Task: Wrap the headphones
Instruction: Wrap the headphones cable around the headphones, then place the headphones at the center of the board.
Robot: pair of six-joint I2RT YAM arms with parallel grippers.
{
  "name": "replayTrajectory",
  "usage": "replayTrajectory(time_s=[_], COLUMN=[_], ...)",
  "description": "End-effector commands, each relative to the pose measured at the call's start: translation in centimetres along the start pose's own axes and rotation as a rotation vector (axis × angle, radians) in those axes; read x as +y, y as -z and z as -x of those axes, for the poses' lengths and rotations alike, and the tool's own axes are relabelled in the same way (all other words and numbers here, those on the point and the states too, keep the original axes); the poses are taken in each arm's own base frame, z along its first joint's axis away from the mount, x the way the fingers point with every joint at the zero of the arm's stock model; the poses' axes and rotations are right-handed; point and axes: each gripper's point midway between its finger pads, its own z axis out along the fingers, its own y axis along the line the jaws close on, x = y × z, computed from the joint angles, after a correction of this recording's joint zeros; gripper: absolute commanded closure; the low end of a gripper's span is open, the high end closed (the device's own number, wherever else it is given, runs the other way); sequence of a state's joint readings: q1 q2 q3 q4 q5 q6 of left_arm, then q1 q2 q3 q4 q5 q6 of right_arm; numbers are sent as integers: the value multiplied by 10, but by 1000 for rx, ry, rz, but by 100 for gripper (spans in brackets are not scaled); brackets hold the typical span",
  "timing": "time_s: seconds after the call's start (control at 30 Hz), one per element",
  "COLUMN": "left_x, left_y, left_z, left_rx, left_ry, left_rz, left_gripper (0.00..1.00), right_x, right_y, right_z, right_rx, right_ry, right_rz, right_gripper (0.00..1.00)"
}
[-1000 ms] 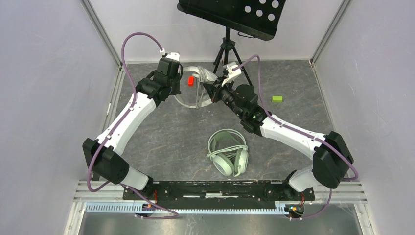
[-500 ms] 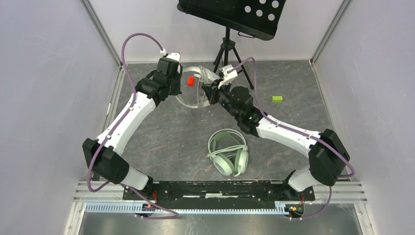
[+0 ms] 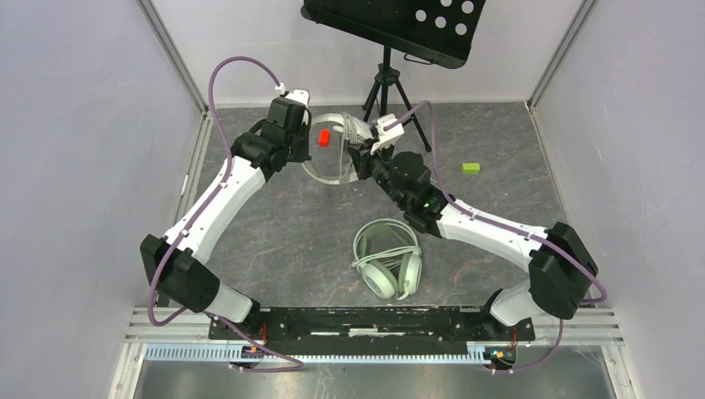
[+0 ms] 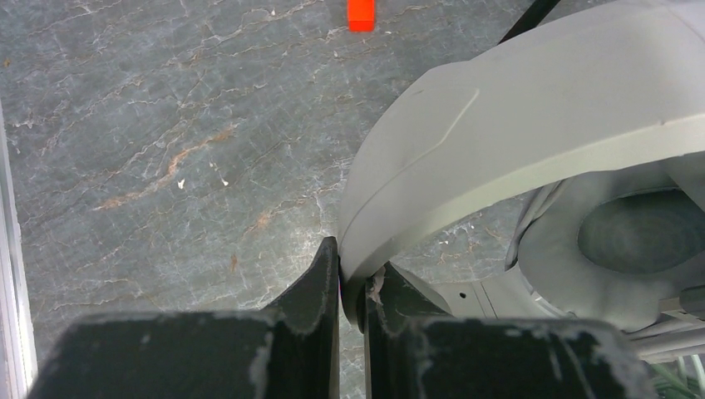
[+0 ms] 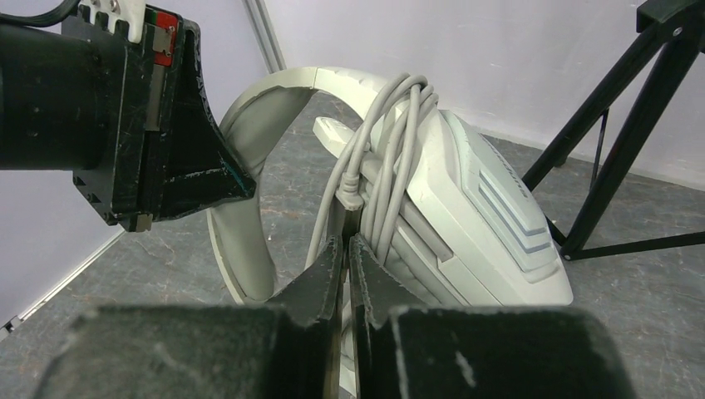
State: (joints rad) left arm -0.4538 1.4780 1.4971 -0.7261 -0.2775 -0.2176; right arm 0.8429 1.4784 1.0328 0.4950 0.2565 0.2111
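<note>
The white-grey headphones [image 3: 322, 173] hang above the table at the back, between both grippers. My left gripper [image 4: 353, 278] is shut on the headband [image 4: 515, 125], well away from the grey ear cushions [image 4: 640, 233]. My right gripper [image 5: 345, 243] is shut on the pale cable [image 5: 391, 141], which lies in several turns around the chevron-marked earcups [image 5: 490, 208]. The cable's plug [image 5: 349, 198] sits just above the right fingertips. In the right wrist view the left gripper [image 5: 245, 184] shows at the left, by the headband [image 5: 249, 116]. The mint-green headphones [image 3: 387, 258] lie on the table near the front.
A black tripod [image 3: 384, 83] with a perforated black panel [image 3: 399, 25] stands behind the headset. A small red block [image 3: 324, 137] lies by the left gripper and a green block [image 3: 471, 168] at the right. Grey walls close in both sides.
The right arm has shifted a little to the left, toward the headset, still gripping the cable. The left arm and the mint-green headset have stayed in place.
</note>
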Motion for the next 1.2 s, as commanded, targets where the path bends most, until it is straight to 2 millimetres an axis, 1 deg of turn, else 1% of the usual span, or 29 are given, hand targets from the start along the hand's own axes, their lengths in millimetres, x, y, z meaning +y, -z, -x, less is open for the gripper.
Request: replayTrajectory(time_s=[0.0, 0.1, 0.27, 0.43, 0.6, 0.73, 0.8, 0.83, 0.93, 1.0, 1.13, 1.17], left_x=[-9, -8, -4, -3, -4, -5, -4, -2, 4, 10, 20, 23], left_y=[31, 29, 27, 27, 27, 23, 19, 16, 5, -2, -17, -21], left_z=[54, 53, 52, 51, 50, 46, 41, 38, 25, 12, -19, -28], left_rx=[-179, -177, -171, -171, -168, -150, -126, -114, -60, -13, 80, 104], left_ry=[60, 58, 56, 59, 63, 52, 45, 46, 69, 84, 124, 145], left_rz=[-71, -62, -40, -33, -36, -40, -34, -28, -28, -18, -28, -35], left_gripper=[98, 98, 98, 98, 98, 98, 98, 98, 98, 98, 98, 98], right_x=[-18, -14, -13, -6, 0, -2, -5, -6, -8, -10, -10, -11], right_y=[7, 9, 19, 32, 33, 31, 36, 40, 51, 58, 76, 81], right_z=[12, 14, 26, 42, 57, 59, 61, 65, 72, 77, 78, 77], right_rx=[-20, -10, -7, -45, -71, -54, -62, -75, -92, -96, -86, -83], right_ry=[53, 53, 27, -24, -33, -11, -8, -8, -4, 3, 14, 16], right_rz=[-78, -62, -56, -13, 12, -7, -11, -10, -12, -15, 13, 16], right_gripper=[89, 87, 82, 79, 72, 71, 70, 69, 60, 55, 31, 21])
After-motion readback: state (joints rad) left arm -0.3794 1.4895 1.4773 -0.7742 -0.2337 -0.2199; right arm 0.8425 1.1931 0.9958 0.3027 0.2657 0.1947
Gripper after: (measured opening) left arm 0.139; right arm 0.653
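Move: The plug end of the white headphones' cable is right at the right hand's fingertips, no more than about 1 cm ahead and above. The wrapped cable coil sits some 2 cm ahead and 2 cm left, and the nearer-to-wall earcup about 6 cm ahead. Well below, the green headphones lie roughly 23 cm back and 10 cm right, the red block about 12 cm ahead and 7 cm left. From the left hand, the plug is about 11 cm right, level front to back, slightly lower. Up, right and back, in two pulls with a short pause between, the right hand opens its fingers from nearly shut to well apart, releasing the plug at the coil, and draws some 9 cm away from the headphones, its attitude almost unchanged. The left hand keeps its grip on the headband, holding still until late, then carries the headphones about 3 cm left and down. ##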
